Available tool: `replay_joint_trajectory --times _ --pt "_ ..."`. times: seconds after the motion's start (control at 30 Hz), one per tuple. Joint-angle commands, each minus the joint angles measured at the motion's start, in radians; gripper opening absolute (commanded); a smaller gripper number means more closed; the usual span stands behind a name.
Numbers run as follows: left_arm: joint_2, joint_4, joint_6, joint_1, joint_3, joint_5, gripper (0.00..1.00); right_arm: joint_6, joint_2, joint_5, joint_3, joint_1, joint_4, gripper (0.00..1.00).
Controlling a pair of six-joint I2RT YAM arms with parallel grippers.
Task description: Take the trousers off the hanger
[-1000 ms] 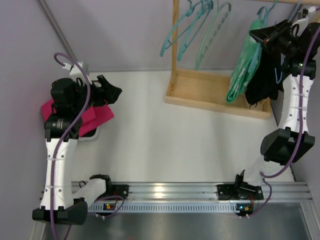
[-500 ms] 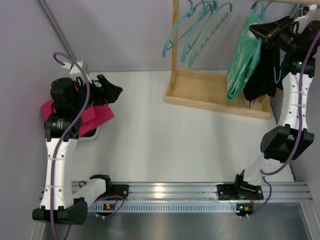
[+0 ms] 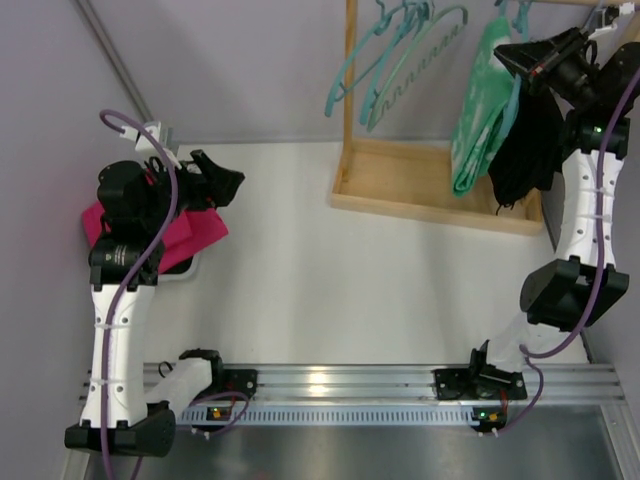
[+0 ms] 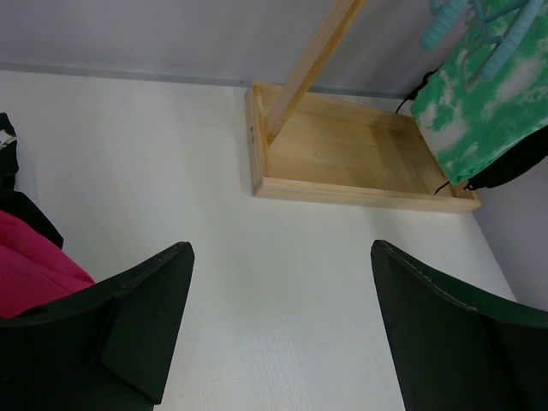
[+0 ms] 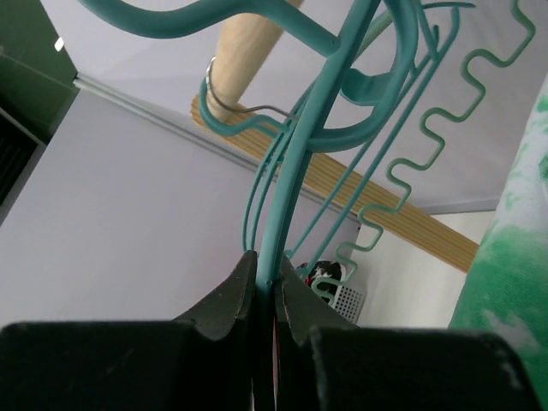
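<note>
The mint-green trousers (image 3: 482, 110) with white blotches hang from a teal hanger on the wooden rail at the top right. They also show in the left wrist view (image 4: 484, 116) and at the right edge of the right wrist view (image 5: 514, 282). My right gripper (image 3: 512, 58) is shut on the teal hanger (image 5: 300, 171) just below its hook, which curls over the wooden rod (image 5: 248, 60). My left gripper (image 3: 222, 182) is open and empty at the far left above the table, well away from the rack.
A black garment (image 3: 525, 150) hangs to the right of the trousers. Spare teal hangers (image 3: 400, 60) hang to the left on the rail. The wooden rack base tray (image 3: 420, 185) sits on the table. A magenta cloth (image 3: 185, 235) lies under my left arm.
My right gripper has lifted slightly with the hanger, and the trousers and the black garment have risen a little. The left arm has shifted slightly.
</note>
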Motion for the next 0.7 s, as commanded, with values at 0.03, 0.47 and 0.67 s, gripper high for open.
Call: replay_joint_trajectory --times 0.03,0.47,0.67 --pt "-0.026 0.087 -0.005 0.005 -0.019 0.015 0.9 -0.105 -0.148 -0.008 0.036 0.016 0.261 0.0" --pt "-0.077 0.164 0.125 0.007 -0.082 0.099 0.89 -0.078 -0.333 -0.059 -0.185 0.016 0.274 0.0" --pt "-0.113 0.224 0.26 0.005 -0.162 0.205 0.88 -0.058 -0.514 -0.054 -0.395 0.018 0.251 0.0"
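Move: My right fingers already grip the hanger's teal side. The trousers on it have their middle about 22 cm below that hand, some 3 cm ahead and 5 cm left. The wooden rail is roughly 8 cm ahead and 10 cm above, level sideways; the black garment hangs about 5 cm ahead, 7 cm right and 28 cm below. From my open left hand the trousers lie about 21 cm ahead, 61 cm right and 9 cm lower. Keeping the hanger pinched in my right hand, I ease it up nearly 2 cm while drawing back, then let it sink slightly and pull back faster, away from the rail, about 11 cm in all and 3–4 cm to the left. My open left hand shifts some 2 cm back and to its right, turning clockwise as its fingers tip up. ##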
